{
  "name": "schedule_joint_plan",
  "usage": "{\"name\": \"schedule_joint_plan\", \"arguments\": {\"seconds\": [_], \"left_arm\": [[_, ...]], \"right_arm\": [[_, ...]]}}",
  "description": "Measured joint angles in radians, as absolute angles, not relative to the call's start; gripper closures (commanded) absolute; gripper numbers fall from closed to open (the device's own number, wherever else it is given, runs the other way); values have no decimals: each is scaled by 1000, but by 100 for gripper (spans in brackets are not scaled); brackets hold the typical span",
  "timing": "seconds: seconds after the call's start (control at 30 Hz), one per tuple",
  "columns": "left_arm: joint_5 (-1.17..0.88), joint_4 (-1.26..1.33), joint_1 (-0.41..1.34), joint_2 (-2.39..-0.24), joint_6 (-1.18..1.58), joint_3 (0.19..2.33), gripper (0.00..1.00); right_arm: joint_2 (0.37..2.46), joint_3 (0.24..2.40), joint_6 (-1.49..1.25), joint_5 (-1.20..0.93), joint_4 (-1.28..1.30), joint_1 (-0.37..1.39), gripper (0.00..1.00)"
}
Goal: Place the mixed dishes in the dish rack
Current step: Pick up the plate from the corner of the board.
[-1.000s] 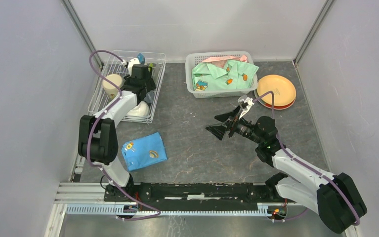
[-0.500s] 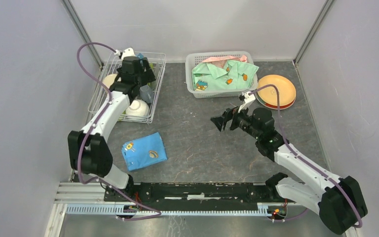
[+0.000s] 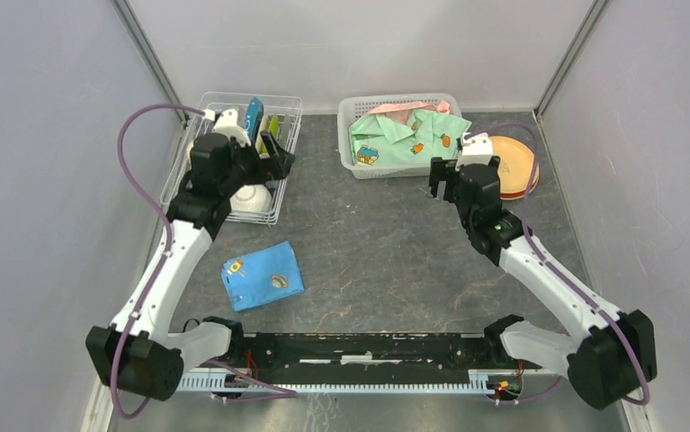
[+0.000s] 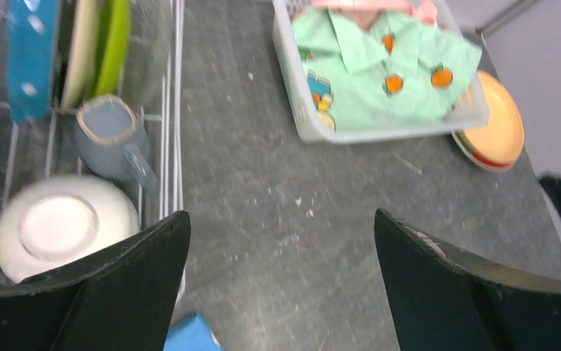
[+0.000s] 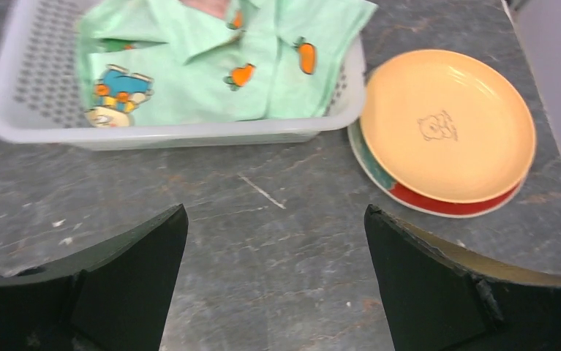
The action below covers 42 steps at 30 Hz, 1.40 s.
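The dish rack stands at the far left. In it are an upright blue dotted plate, a cream plate, a lime-green plate, a grey-blue mug and an upturned white bowl. My left gripper hovers at the rack's right side, open and empty. An orange plate lies on a red plate at the far right. My right gripper is open and empty just short of them, above bare table.
A white latticed basket holding a green shirt sits at the far middle, touching the plate stack. A folded blue cloth lies on the table near the left arm. Grey walls close in both sides.
My left gripper has pulled back out of the rack towards its right side and its jaws have widened. My right arm has swung right and away, towards the plates beside the basket.
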State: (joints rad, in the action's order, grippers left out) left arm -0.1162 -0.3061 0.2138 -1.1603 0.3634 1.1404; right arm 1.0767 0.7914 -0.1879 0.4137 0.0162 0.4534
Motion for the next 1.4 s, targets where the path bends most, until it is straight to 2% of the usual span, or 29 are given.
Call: {"name": "schedule_joint_plan", "arguments": {"seconds": [0.17, 0.43, 0.6, 0.7, 0.8, 0.87, 1.13, 1.4], "left_arm": [[-192, -307, 234, -1054, 363, 981, 0], [-158, -340, 344, -1024, 298, 926, 0], [-128, -345, 364, -997, 290, 926, 0], [-109, -350, 386, -989, 287, 926, 0], [-98, -364, 405, -986, 273, 926, 0], [-93, -367, 411, -986, 266, 926, 0], [-61, -371, 421, -980, 255, 926, 0], [-53, -377, 423, -980, 236, 926, 0]], "right_arm": [[1210, 855, -205, 445, 43, 352, 2], [1326, 871, -303, 384, 25, -13, 8], [1404, 889, -377, 330, -20, -168, 19], [1435, 878, -425, 281, -78, -217, 31], [1476, 868, -477, 233, -131, -246, 49], [1506, 857, -513, 221, -160, -257, 55], [1556, 785, -601, 223, -239, -282, 54], [1650, 781, -656, 196, -306, -312, 60]]}}
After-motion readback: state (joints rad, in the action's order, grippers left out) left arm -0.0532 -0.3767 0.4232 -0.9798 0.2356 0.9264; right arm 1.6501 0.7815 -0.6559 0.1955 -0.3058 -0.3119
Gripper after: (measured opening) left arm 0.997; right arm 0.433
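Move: The orange plate, topmost of the stack at the board's far right corner, lies about 18 cm to the right hand's right, 11 cm ahead and 19 cm below. The red plate is directly under it, poking out on its near side, and the basket's middle stands some 18 cm ahead and 9 cm left of the hand, about 16 cm down. From the left hand the orange plate is far off, roughly 58 cm right, 10 cm ahead and 27 cm down. The right hand swings some 25 cm to the right, sinking and edging forward, to the near right rim of the plate stack, then drops more steeply for about 15 cm down in all, turning about 40 degrees clockwise with its left side rolling up and its fingers narrowing from wide to just under half open, tips close about the rim but contact not clear. The empty, still wide-open left hand first draws back from the dish rack, also right and down, then waits. ##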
